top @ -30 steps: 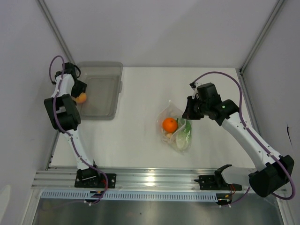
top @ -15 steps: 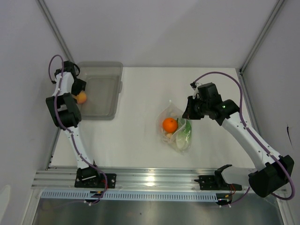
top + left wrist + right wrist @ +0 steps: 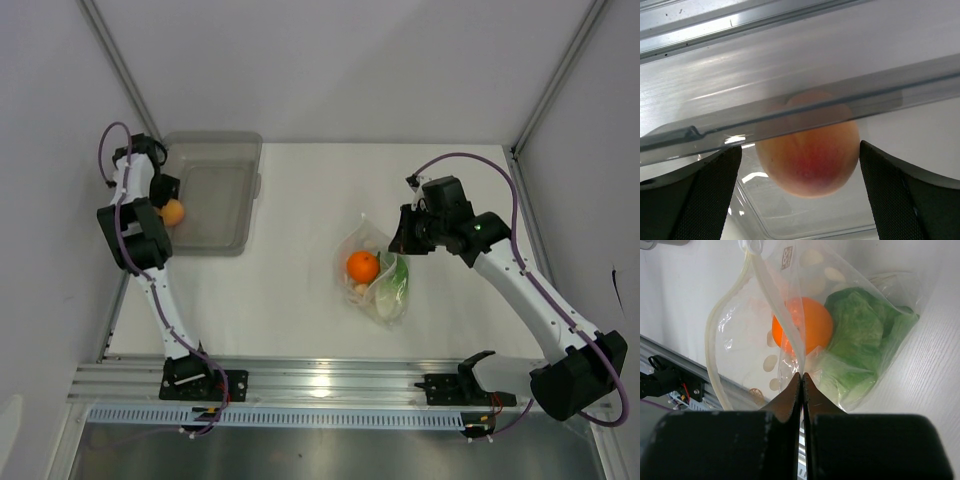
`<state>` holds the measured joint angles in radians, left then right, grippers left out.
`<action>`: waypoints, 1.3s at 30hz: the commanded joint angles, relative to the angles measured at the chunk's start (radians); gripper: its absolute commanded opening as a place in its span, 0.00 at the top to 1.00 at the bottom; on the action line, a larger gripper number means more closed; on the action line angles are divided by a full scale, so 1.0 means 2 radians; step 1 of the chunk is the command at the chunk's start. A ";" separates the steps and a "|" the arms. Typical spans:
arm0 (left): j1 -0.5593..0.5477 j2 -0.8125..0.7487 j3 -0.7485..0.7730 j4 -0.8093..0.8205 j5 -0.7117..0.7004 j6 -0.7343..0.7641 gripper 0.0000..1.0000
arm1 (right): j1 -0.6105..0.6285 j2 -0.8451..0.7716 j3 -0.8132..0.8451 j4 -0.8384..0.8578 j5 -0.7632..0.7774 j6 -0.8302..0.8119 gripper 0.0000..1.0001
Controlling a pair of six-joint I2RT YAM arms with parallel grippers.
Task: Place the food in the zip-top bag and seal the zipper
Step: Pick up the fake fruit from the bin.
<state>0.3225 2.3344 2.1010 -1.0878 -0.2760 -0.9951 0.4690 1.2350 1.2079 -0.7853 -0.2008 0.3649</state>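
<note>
The zip-top bag [image 3: 362, 238] lies right of the table's middle with its mouth gaping. Inside it are an orange fruit [image 3: 363, 266], the green lettuce [image 3: 392, 285] and a pale lump [image 3: 360, 289]. My right gripper [image 3: 396, 243] is shut on the bag's film [image 3: 790, 300] just above the orange fruit [image 3: 810, 325] and the lettuce [image 3: 860, 335]. At the far left, a second orange fruit [image 3: 173, 211] sits at the grey bin's left wall. My left gripper [image 3: 800, 147] is open around this fruit [image 3: 810, 160]; the right finger touches it, and a gap shows on the left.
The translucent grey bin [image 3: 215, 160] stands at the back left, and its rim [image 3: 840, 100] crosses the left wrist view in front of the fruit. Grey walls stand on both sides of the table. A metal rail [image 3: 330, 380] runs along the near edge.
The left wrist has shifted slightly down beside the bin. The fruit there has hardly moved. The right arm and the bag are still.
</note>
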 commanded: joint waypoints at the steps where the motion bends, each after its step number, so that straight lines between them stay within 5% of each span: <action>1: 0.014 0.006 0.022 -0.016 0.009 -0.022 0.01 | -0.001 0.002 -0.001 0.016 -0.007 -0.004 1.00; 9: 0.019 0.009 0.019 -0.008 0.027 -0.015 0.10 | -0.001 0.006 0.003 0.018 -0.011 -0.002 1.00; 22: 0.019 -0.024 -0.027 0.013 0.060 0.007 0.53 | -0.002 0.005 0.006 0.018 -0.009 0.005 1.00; 27: 0.014 -0.093 -0.120 0.058 0.119 -0.013 0.59 | -0.002 0.014 0.005 0.019 0.000 0.004 1.00; 39: -0.094 -0.263 -0.178 0.083 0.126 -0.011 0.55 | -0.003 0.025 0.012 0.008 0.017 0.013 1.00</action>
<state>0.1959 1.9614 1.7683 -0.9478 -0.0456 -1.0054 0.4686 1.2869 1.2079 -0.7734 -0.1940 0.3737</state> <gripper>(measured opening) 0.774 0.007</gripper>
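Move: The fake peach already sits between the left hand's open fingers, about 1 cm back and 1 cm left of the hand point, level with it. It lies in the bin's near-left part; the bin's middle is some 4 cm ahead and 10 cm right of the hand. The open zip-top bag lies roughly 50 cm right and 16 cm back. From the right hand the peach is about 57 cm left, 18 cm ahead and 16 cm lower. The left fingers close on the fake peach, then carry it about 11 cm right and 8 cm up. ##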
